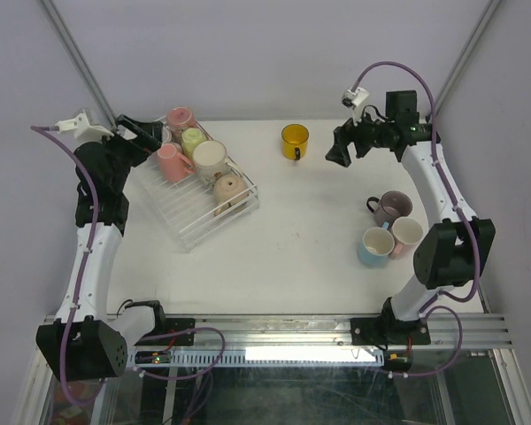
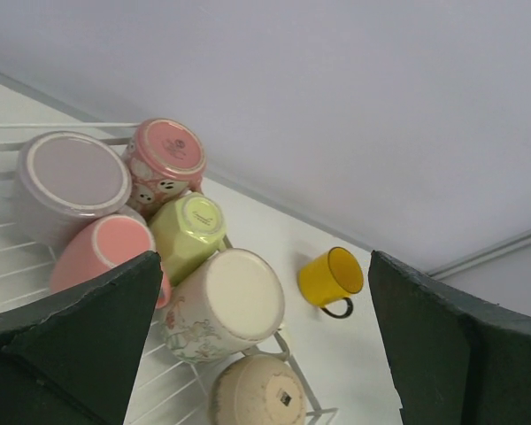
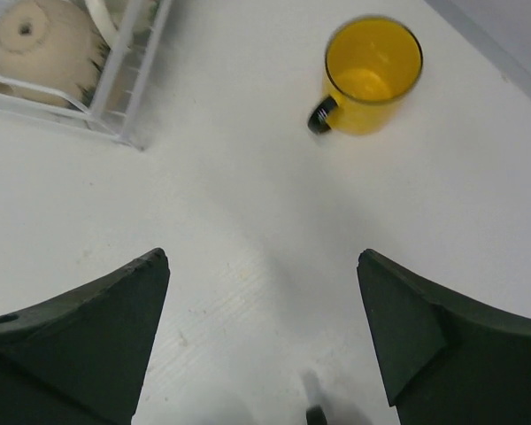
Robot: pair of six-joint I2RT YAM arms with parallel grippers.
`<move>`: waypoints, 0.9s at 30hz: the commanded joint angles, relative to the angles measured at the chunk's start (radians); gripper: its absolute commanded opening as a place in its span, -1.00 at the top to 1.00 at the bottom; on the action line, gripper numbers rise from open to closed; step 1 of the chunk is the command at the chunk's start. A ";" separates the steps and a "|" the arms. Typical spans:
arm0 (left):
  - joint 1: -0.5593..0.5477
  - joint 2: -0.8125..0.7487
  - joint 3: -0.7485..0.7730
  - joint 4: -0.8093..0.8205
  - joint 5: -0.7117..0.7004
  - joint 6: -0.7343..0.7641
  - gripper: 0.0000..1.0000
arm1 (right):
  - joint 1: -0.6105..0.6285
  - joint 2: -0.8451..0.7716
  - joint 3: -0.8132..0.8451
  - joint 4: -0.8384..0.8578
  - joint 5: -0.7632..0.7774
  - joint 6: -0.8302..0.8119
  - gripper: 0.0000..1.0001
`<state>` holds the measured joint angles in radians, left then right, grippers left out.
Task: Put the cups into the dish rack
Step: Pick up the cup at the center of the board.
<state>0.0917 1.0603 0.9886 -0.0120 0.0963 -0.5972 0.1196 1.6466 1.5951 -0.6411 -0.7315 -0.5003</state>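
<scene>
The dish rack (image 1: 190,226) sits at the left of the table with several cups lying in it: a patterned pink one (image 1: 179,118), a green one (image 1: 192,139), a plain pink one (image 1: 171,162), a cream one (image 1: 210,156) and a beige one (image 1: 229,189). My left gripper (image 1: 146,135) hovers open over the rack's far left corner, holding nothing. In the left wrist view a lilac cup (image 2: 71,177) also lies in the rack (image 2: 0,297). A yellow cup (image 1: 295,140) stands upright on the table. My right gripper (image 1: 341,149) is open just right of it, empty.
Three more cups stand at the right: a mauve one (image 1: 392,207), a light blue one (image 1: 376,245) and a pale pink one (image 1: 407,235), close to the right arm's lower link. The rack's corner (image 3: 128,97) shows in the right wrist view.
</scene>
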 commanded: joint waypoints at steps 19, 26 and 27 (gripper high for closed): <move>0.002 0.004 -0.131 0.335 0.160 -0.309 -0.96 | -0.365 -0.079 -0.135 -0.265 0.360 -0.045 -0.86; 0.002 -0.008 -0.155 0.348 0.160 -0.326 -0.95 | -0.406 -0.043 -0.181 -0.213 0.408 0.005 -0.80; 0.003 -0.009 -0.156 0.349 0.159 -0.329 -0.96 | -0.412 -0.038 -0.185 -0.209 0.408 0.009 -0.77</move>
<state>0.0925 1.0752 0.8326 0.2615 0.2390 -0.9066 -0.2737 1.6001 1.4147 -0.9112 -0.3523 -0.5316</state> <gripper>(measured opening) 0.980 0.907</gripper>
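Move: The dark mauve cup stands roughly 20 cm to the right hand's right, 7 cm back towards the base and about 20 cm below. Its neighbours crowd its near side: the pink cup some 7 cm nearer the base and 4 cm right of it, the blue cup about 11 cm nearer and 5 cm left of it. The yellow cup is about 17 cm ahead of the right hand and 8 cm to its left. From the left hand, the mauve cup lies some 65 cm right, 3 cm back and 27 cm below. Towards the mauve cup the empty right hand sweeps about 21 cm to its right while sinking some 10 cm and drawing back 6 cm, away from the yellow cup. The wrist swings clockwise and tips until the wide-open fingers point steeply down, just above the cup's rim. Beside the rack, the open left hand drifts 3 cm right, rolling about 15 degrees left side down. ##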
